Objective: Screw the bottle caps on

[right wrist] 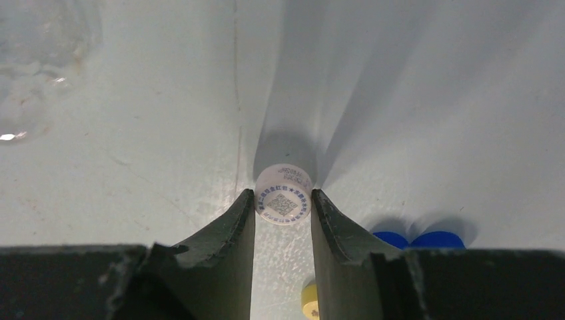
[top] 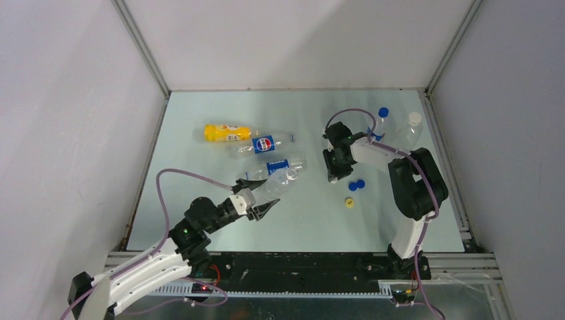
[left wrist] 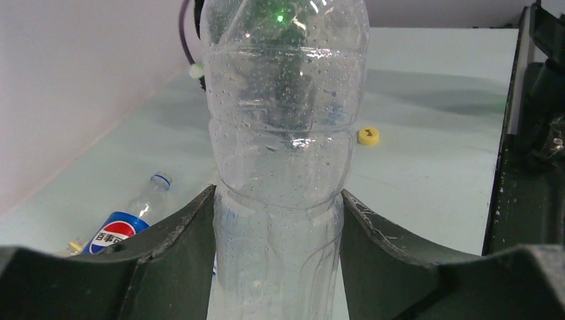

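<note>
My left gripper (top: 264,209) is shut on a clear unlabelled bottle (top: 276,187). In the left wrist view its fingers (left wrist: 190,230) press both sides of that bottle (left wrist: 283,153), whose top is out of frame. My right gripper (top: 333,175) is shut on a white cap (right wrist: 283,195) with a blue printed ring, held at the fingertips low over the table. Two blue caps (top: 356,185) and a yellow cap (top: 349,202) lie just right of it. A yellow-orange bottle (top: 226,133) and two blue-labelled bottles (top: 266,143) (top: 280,165) lie left of centre.
Two upright clear bottles stand at the back right, one with a blue cap (top: 382,123), one with a white cap (top: 412,129). Grey walls and metal rails (top: 143,153) edge the table. The yellow cap (left wrist: 368,136) and a labelled bottle (left wrist: 126,223) show in the left wrist view.
</note>
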You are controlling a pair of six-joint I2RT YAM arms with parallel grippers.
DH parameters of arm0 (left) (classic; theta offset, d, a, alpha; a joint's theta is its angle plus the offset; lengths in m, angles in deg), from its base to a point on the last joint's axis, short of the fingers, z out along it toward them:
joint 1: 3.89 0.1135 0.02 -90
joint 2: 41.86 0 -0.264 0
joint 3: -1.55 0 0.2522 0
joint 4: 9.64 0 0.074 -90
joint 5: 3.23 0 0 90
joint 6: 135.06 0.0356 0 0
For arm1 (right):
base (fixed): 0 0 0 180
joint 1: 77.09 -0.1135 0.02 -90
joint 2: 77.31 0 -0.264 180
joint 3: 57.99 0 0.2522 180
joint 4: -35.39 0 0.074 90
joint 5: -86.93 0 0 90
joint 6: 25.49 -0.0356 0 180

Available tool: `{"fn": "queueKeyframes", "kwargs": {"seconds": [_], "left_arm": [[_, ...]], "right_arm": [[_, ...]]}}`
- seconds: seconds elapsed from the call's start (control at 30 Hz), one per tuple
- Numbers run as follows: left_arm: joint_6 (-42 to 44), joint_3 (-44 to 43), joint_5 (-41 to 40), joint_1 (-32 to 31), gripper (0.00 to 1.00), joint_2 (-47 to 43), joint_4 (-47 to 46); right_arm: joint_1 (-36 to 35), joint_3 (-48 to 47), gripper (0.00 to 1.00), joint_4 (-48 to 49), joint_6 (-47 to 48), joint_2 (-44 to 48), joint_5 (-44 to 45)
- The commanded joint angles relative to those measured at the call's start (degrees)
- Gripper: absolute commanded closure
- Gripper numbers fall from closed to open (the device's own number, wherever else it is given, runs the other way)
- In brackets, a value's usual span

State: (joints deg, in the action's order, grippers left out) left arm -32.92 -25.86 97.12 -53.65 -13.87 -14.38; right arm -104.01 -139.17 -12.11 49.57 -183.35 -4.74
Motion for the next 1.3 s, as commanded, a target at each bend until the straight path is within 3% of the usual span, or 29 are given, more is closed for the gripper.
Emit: {"fn": "queueKeyframes", "kwargs": {"seconds": [0.0,0.47,0.53,0.8,1.27], "left_arm": [[2.0,-3.9,3.8,-0.2,1.0,1.6,1.1],[3.2,-6.4,10.6,-0.2,1.0,5.3,2.0],[3.0,-7.0,12.1,-0.2,1.0,6.8,2.2],[2.4,-10.6,19.9,-0.1,1.0,11.4,4.9],[2.3,-13.4,21.9,-0.1,1.0,13.4,8.3]], "right_arm": [[-1.3,-0.8,0.82,-0.5,3.6,7.8,-2.0],[-2.7,-0.3,0.94,-7.1,19.8,42.3,-24.4],[-3.1,-1.0,1.0,-7.9,22.5,45.4,-26.8],[-4.0,-2.0,1.0,-9.7,30.8,53.1,-40.9],[-12.5,-2.0,1.0,-9.7,39.2,56.4,-38.1]]}}
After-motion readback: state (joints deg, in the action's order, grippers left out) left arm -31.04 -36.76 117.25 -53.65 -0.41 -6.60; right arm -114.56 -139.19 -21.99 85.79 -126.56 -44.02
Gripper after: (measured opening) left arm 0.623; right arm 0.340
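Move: The white cap is already between the right hand's fingers at table level. The open mouth of the bottle held in the left hand is some 9 cm back, 11 cm left and 21 cm above it. The blue caps are about 2 cm back and 7 cm right of the right hand, and the yellow cap 7 cm back and 5 cm right. The blue-label bottle lies 4 cm ahead, 17 cm left. From the left hand, the white cap is about 14 cm ahead, 20 cm right and 20 cm below. Keeping its pinch on the white cap, the right hand lifts it off the table, some 30 cm up, then increasingly draws back (about 18 cm) and slightly left towards the bottle mouth, slowing near it, as its fingers swing from pointing down to pointing left. The left hand keeps hold of the bottle, easing about 4 cm right and 4 cm back while turning some 20 degrees clockwise to bring the mouth round to the right. ##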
